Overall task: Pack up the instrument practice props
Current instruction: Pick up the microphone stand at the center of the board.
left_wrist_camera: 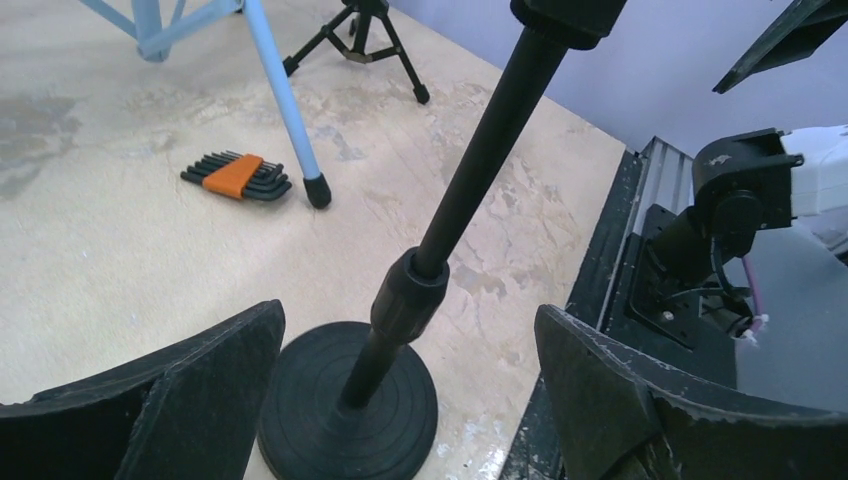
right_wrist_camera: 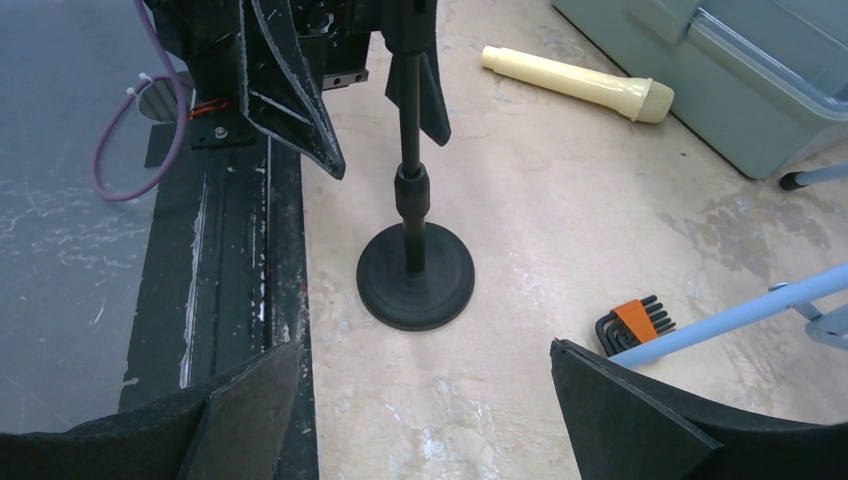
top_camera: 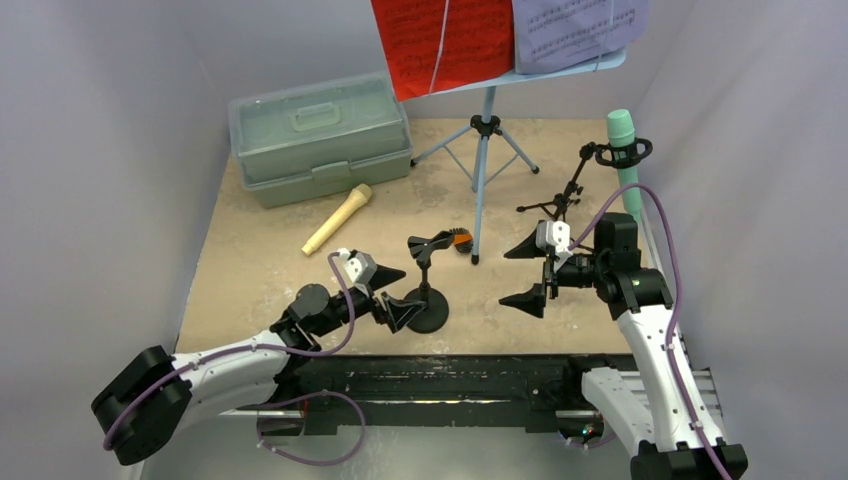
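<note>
The black round-base mic holder [top_camera: 428, 316] stands near the table's front edge. My left gripper [top_camera: 405, 288] is open, its jaws on either side of the holder's pole [left_wrist_camera: 470, 180] without touching it, well above the base [left_wrist_camera: 350, 400]. My right gripper [top_camera: 503, 276] is open and empty to the right, facing that holder [right_wrist_camera: 415, 275]. A tan microphone [top_camera: 338, 220] lies before the case. The teal microphone [top_camera: 625, 155] sits in the ring-top tripod holder [top_camera: 560, 205]. The light-blue music rack [top_camera: 484, 160] carries a red sheet [top_camera: 440, 40] and a purple sheet [top_camera: 575, 30].
A pale green plastic case [top_camera: 320, 135] with a handle stands shut at the back left. An orange-and-black hex key set [top_camera: 460, 238] lies by the rack's front leg [left_wrist_camera: 285, 100]. The black base rail [top_camera: 450, 385] runs along the near edge.
</note>
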Controlling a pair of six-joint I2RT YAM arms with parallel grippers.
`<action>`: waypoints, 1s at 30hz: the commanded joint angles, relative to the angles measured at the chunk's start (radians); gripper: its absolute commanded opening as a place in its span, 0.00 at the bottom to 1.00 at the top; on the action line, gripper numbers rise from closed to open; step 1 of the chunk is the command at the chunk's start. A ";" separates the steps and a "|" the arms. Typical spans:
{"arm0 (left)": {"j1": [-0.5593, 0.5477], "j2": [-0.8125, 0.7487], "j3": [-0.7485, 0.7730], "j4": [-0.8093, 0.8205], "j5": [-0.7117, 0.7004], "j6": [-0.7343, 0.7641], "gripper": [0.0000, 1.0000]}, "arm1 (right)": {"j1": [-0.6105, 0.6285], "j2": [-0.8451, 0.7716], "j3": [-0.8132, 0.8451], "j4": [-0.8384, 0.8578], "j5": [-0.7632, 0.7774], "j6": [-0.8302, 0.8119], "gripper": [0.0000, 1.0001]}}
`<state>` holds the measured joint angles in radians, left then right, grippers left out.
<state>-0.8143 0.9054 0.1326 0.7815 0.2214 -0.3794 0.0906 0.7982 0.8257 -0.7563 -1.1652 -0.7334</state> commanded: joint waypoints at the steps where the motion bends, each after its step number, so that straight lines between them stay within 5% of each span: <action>1: -0.005 0.064 0.011 0.163 -0.005 0.103 0.95 | -0.004 -0.004 0.004 -0.006 -0.008 -0.011 0.99; 8: -0.006 0.177 0.056 0.252 0.010 0.197 0.86 | -0.005 -0.004 0.004 -0.005 -0.008 -0.009 0.99; 30: -0.095 0.281 0.158 0.158 -0.098 0.339 0.72 | -0.004 -0.003 0.004 -0.006 -0.005 -0.009 0.99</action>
<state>-0.8875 1.1709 0.2512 0.9493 0.1734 -0.0910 0.0906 0.7982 0.8257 -0.7563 -1.1652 -0.7334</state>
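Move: The microphone stand's pole is close in front of the open left hand, about 3 cm ahead and 5 cm to its right, with the stand's middle some 2 cm below the hand. From this hand, the hex key set lies roughly 21 cm ahead and 14 cm right, and the music stand's near foot about 16 cm ahead and 17 cm right. The yellow microphone lies about 27 cm ahead and 17 cm left. From the idle right hand, the microphone stand is some 16 cm left, 4 cm ahead and 10 cm lower. The left hand eases about 4 cm to its right and forward onto the microphone stand's pole, dipping a little over a centimetre early on and coming back up, so that its fingertips come around the pole above the collar. As it goes it rolls some 15 degrees about its own pointing line, forward edge rising, which squares the fingers to the upright pole, and tips slightly downward while the fingers start closing from nearly wide open to about three quarters, with no grip on the pole seen yet. ##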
